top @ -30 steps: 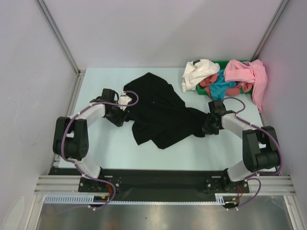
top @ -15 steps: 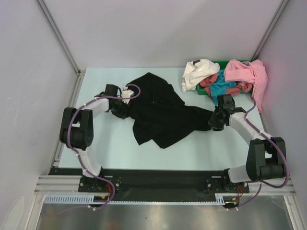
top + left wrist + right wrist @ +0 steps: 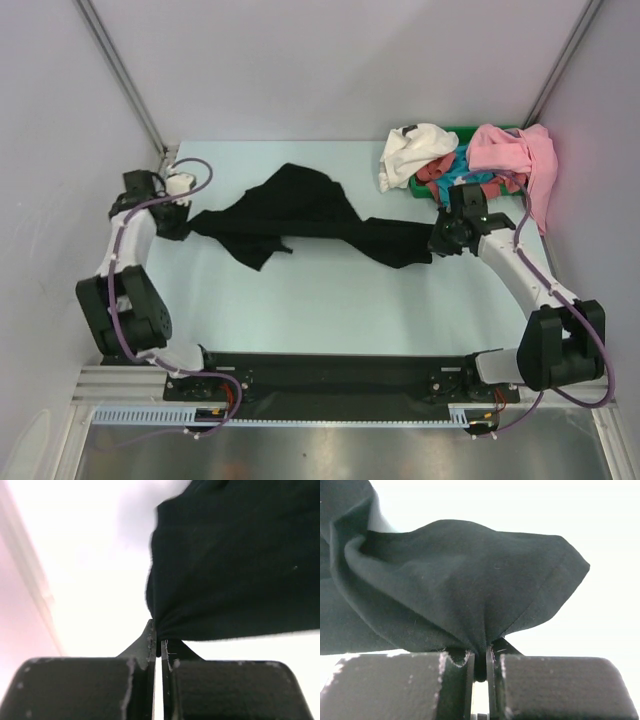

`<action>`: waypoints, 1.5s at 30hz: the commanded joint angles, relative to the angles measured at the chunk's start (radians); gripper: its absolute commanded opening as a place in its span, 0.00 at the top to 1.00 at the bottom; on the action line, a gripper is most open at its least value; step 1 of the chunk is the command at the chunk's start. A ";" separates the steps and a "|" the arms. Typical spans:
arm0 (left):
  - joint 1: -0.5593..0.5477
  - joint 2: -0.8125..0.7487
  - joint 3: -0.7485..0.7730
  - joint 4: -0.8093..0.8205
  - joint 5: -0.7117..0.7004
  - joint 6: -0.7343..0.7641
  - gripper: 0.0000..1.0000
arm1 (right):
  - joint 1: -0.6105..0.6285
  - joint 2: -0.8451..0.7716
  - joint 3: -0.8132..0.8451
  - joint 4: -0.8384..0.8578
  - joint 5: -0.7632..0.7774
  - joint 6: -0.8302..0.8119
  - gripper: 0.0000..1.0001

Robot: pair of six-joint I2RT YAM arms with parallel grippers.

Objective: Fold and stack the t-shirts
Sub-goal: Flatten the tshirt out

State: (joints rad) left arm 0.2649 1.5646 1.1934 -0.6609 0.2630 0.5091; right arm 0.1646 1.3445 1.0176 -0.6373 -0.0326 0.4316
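Note:
The black t-shirt (image 3: pixel 300 212) is stretched across the middle of the table between both grippers. My left gripper (image 3: pixel 183 226) is shut on its left end near the left table edge; the cloth (image 3: pixel 230 560) bunches at the closed jaws (image 3: pixel 159 642). My right gripper (image 3: pixel 437 243) is shut on its right end, where the cloth (image 3: pixel 455 590) gathers into the closed jaws (image 3: pixel 481 655). No starburst print shows. The white t-shirt (image 3: pixel 415 150), pink t-shirt (image 3: pixel 515 155), teal t-shirt (image 3: pixel 462 182) and red t-shirt (image 3: pixel 432 172) lie heaped at the back right.
A green bin (image 3: pixel 462 131) holds the heap of shirts at the back right corner. White walls with metal posts (image 3: pixel 120 75) close in the table on the left, back and right. The pale table (image 3: pixel 320 300) shows in front of the shirt.
Both grippers have pulled apart, the left one far to the left and back, the right one slightly back. The black shirt has been drawn from a crumpled heap into a long band.

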 commanded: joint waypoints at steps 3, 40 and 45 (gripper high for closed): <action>0.095 -0.109 -0.060 -0.118 -0.089 0.178 1.00 | 0.064 0.030 0.036 0.039 -0.027 -0.007 1.00; -0.426 0.135 -0.144 0.190 -0.208 0.462 0.30 | 0.016 0.596 0.603 0.232 0.042 -0.034 1.00; -0.432 0.184 -0.097 0.241 -0.222 0.419 0.30 | 0.019 0.544 0.556 0.235 0.042 -0.034 1.00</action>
State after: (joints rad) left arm -0.1749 1.7409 1.0691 -0.5068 0.0875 0.8955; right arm 0.1814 1.9713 1.5883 -0.4389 0.0032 0.4103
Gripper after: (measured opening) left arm 0.694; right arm 0.067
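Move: Both hands already pinch the black t-shirt, one end each; its middle lies about 25 cm right and 8 cm ahead of the left hand, and its loose near corner some 15 cm right and 4 cm back. The left end's bare landing spot is roughly 19 cm ahead and 4 cm right. For the right hand the bare landing spot is about 20 cm ahead and 2 cm left, the white shirt 32 cm ahead and 3 cm left, the clothes bin 31 cm ahead and 12 cm right; the table is about 11 cm below both. Both hands swing the stretched t-shirt forward together over the table: the left first dips back about 4 cm, then sweeps to some 18 cm ahead of its start, while the right drifts left and runs about 22 cm towards the bin, easing back 3 cm with its pinch kept. The left fingers open at the far end and let go, and that hand comes back, then goes right and down towards the near edge, ending open about 12 cm right of and 9 cm below its start, level with it in reach, turned some 40 degrees clockwise, a shirt corner just in front of its fingers but not gripped. ##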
